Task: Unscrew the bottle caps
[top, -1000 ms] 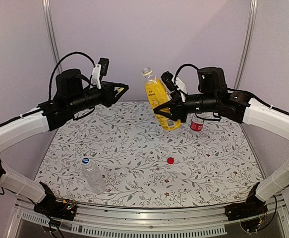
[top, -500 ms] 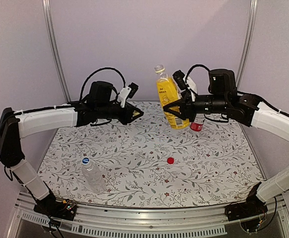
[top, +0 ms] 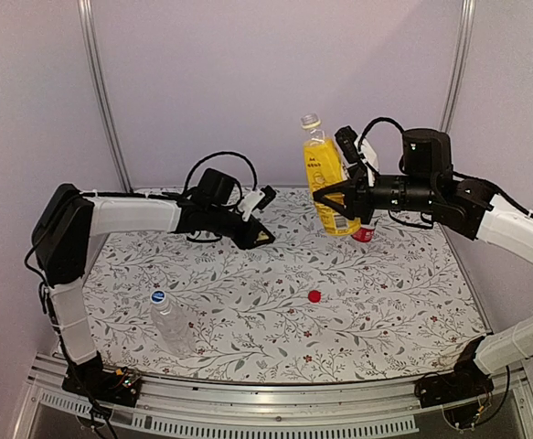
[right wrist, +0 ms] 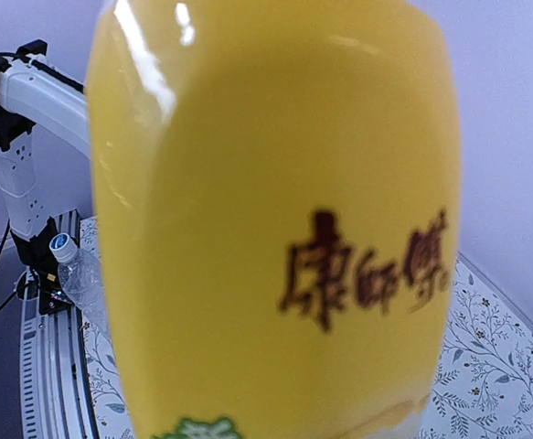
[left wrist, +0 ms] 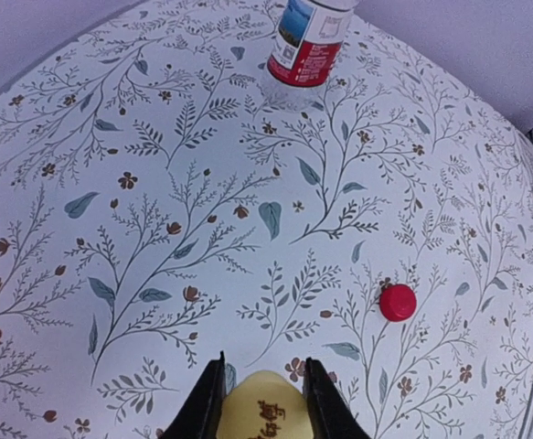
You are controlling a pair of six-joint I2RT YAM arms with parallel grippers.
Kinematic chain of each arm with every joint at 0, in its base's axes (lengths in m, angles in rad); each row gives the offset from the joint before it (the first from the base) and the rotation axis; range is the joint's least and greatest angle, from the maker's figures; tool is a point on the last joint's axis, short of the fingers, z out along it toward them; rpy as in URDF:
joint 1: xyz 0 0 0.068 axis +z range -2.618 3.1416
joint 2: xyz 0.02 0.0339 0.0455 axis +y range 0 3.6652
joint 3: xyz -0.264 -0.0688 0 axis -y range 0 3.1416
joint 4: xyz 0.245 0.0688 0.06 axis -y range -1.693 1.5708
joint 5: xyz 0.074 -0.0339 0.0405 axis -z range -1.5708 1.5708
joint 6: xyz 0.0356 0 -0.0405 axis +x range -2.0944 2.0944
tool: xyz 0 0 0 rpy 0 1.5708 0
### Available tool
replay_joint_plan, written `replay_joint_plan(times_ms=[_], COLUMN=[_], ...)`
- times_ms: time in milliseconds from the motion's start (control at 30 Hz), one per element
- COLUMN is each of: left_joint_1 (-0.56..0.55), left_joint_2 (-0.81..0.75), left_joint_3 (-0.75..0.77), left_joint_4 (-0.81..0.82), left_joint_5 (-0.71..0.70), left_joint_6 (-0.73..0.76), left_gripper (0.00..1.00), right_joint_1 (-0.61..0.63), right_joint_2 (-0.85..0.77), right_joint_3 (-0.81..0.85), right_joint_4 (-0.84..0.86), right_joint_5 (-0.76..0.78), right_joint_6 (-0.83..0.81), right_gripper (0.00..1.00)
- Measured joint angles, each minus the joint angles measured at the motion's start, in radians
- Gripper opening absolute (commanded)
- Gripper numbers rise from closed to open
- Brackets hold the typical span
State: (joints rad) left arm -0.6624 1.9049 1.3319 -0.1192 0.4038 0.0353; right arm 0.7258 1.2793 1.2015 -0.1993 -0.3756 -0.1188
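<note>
My right gripper [top: 335,207] is shut on the bottle with the yellow label [top: 326,183], held upright above the back of the table. That bottle [right wrist: 275,229] fills the right wrist view and hides the fingers. My left gripper [top: 263,237] reaches low over the table's middle, shut on the yellow cap [left wrist: 264,408] between its fingers [left wrist: 213,393]. A red cap [top: 314,295] lies loose on the cloth, also seen as the red cap [left wrist: 398,302]. The red-labelled bottle [top: 364,230] stands behind the right gripper. The clear bottle [top: 173,325] stands near the front left with its blue cap [top: 157,296] on.
The floral tablecloth [top: 385,302] ends at a metal rail [top: 275,398] along the near edge. Upright frame posts [top: 99,91] stand at the back corners before a purple wall. The left arm [top: 129,212] stretches across the table's back left.
The left arm swung down and rightward toward the table's middle, carrying the yellow cap. The right gripper tipped the yellow bottle upright and shifted it right and a little higher.
</note>
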Motion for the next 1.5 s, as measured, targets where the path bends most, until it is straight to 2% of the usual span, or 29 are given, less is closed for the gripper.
replay_joint_plan(times_ms=[567,1233,1333,1500], left_joint_1=[0.003,0.006,0.006,0.007], left_joint_2=[0.211,0.262,0.268,0.269], left_joint_3=[0.085,0.08,0.079,0.079], left_joint_4=[-0.082,-0.084,-0.078,-0.077], left_joint_5=[-0.027,-0.072,-0.072,-0.072], left_joint_6=[0.085,0.119,0.123,0.129], left_gripper=[0.14,0.2,0.22,0.33], right_joint_1=[-0.007,-0.008,-0.01,-0.014], right_joint_2=[-0.008,-0.001,0.0,0.0], right_joint_3=[-0.023,-0.023,-0.023,-0.023], right_joint_4=[0.003,0.005,0.006,0.005], right_joint_5=[0.0,-0.002,-0.002,-0.002], right_joint_6=[0.007,0.007,0.007,0.006], right_gripper=[0.3,0.3,0.3,0.3])
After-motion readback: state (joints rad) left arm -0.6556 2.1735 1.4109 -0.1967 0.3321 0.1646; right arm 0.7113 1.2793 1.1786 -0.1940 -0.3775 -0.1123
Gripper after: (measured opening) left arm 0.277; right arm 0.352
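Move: The left hand holds the yellow cap and is taking it to a bare patch of table almost straight below, about 13 cm down, 1 cm ahead and 1 cm left. From this hand, the red cap lies some 14 cm right and 9 cm back on the table; the cola bottle stands about 29 cm right and 11 cm ahead. For the right hand, still gripping the yellow bottle, that patch is roughly 15 cm left, 11 cm ahead and 34 cm below. Straight down, quickly at first and then easing off, the left hand lowers the yellow cap about 12 cm to the bare table beyond and to the left of the red cap. The wrist tips some 15 degrees so the fingers point more steeply down; they keep their pinch until the very end, then just begin to loosen. ##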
